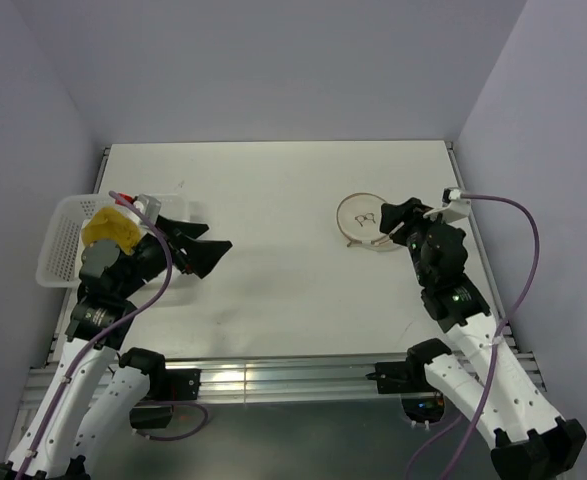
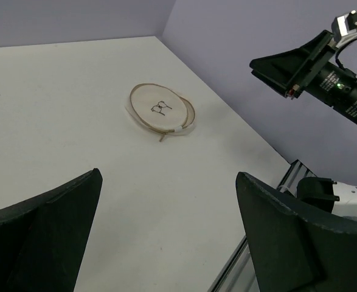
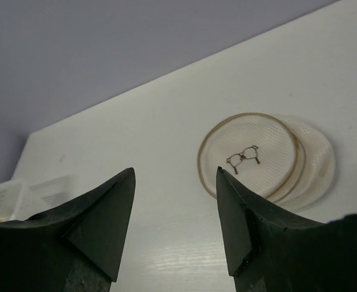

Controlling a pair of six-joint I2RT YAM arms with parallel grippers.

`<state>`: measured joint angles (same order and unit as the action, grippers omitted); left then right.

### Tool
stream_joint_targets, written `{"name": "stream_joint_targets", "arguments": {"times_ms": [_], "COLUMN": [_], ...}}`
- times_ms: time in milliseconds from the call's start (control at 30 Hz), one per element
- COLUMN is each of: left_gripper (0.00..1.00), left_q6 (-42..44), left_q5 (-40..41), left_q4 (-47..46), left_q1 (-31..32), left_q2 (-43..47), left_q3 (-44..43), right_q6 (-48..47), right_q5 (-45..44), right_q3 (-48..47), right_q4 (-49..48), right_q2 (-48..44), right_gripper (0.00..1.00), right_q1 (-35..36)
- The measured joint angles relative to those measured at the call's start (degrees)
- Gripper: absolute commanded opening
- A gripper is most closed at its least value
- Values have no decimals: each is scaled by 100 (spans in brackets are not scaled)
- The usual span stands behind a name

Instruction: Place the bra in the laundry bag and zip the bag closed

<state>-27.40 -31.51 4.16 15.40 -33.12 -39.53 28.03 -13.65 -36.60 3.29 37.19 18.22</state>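
Observation:
The mustard-yellow bra (image 1: 110,229) lies in the white perforated basket (image 1: 58,240) at the table's left edge. The round white mesh laundry bag (image 1: 364,220) lies flat on the table at the right, with a brownish zipper rim and a small dark mark on its lid; it also shows in the left wrist view (image 2: 160,111) and the right wrist view (image 3: 251,156). My left gripper (image 1: 205,240) is open and empty, just right of the basket. My right gripper (image 1: 391,222) is open and empty, at the bag's right edge.
The basket's corner shows at the far left of the right wrist view (image 3: 20,194). The metal rail (image 1: 283,378) runs along the table's near edge. Lilac walls enclose the back and both sides.

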Motion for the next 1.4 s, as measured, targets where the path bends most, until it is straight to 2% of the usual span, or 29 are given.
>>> {"name": "stream_joint_targets", "arguments": {"times_ms": [133, 233, 433, 733, 967, 1067, 1133, 1167, 1200, 1233, 1400], "left_gripper": [99, 99, 99, 99, 99, 99, 99, 99, 99, 99, 99], "left_q6": [22, 35, 57, 76, 76, 76, 76, 76, 76, 76, 74], "left_q5": [-61, -61, -61, -57, -61, -61, -61, -61, -61, -61, -57], "left_q4": [28, 74, 103, 122, 127, 127, 127, 127, 127, 127, 131], "left_q1": [-2, -2, 0, 26, 28, 31, 33, 33, 33, 33, 33], "left_q2": [-72, -57, -9, -7, -52, -63, -63, -63, -63, -63, -114], "left_q3": [-20, -24, -26, -26, -37, -37, -37, -37, -37, -37, -48], "right_q6": [63, 214, 570, 846, 1008, 1095, 1167, 1209, 1272, 1281, 1633], "right_q5": [-321, -332, -52, 310, 566, 695, 787, 828, 881, 920, 1215], "right_q3": [-101, -76, 74, 79, 61, 20, 15, 15, 15, 15, 157], "right_q4": [98, 87, -33, -474, -892, -999, -1064, -1097, -1130, -1158, -1593], "right_q2": [669, 1355, 2175, 3224, 3995, 4450, 4677, 4767, 4843, 4878, 4863], "right_gripper": [65, 62, 59, 59, 54, 49, 38, 27, 5, 0, 0], "right_q1": [-109, -426, -997, -1388, -1637, -1652, -1655, -1657, -1657, -1655, -1447]}}
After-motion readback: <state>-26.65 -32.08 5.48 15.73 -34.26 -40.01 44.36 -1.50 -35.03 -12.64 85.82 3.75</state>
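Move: The laundry bag lies flat on the table, its middle about 16 cm straight ahead of my half-open right hand and 24 cm below it. Its zip pull sits at the near edge, roughly 8 cm ahead of that hand and 7 cm to its left. From my idle left hand the bag is some 23 cm ahead, 45 cm to the right and 28 cm below. I drop my right hand about 23 cm onto the bag's near right edge, reaching forward some 8 cm and drifting right on the way, while the fingers tip down roughly 35 degrees and turn slightly clockwise. There I shut them, pinching the brown-banded rim, and start drawing it left by 2 to 3 cm. ##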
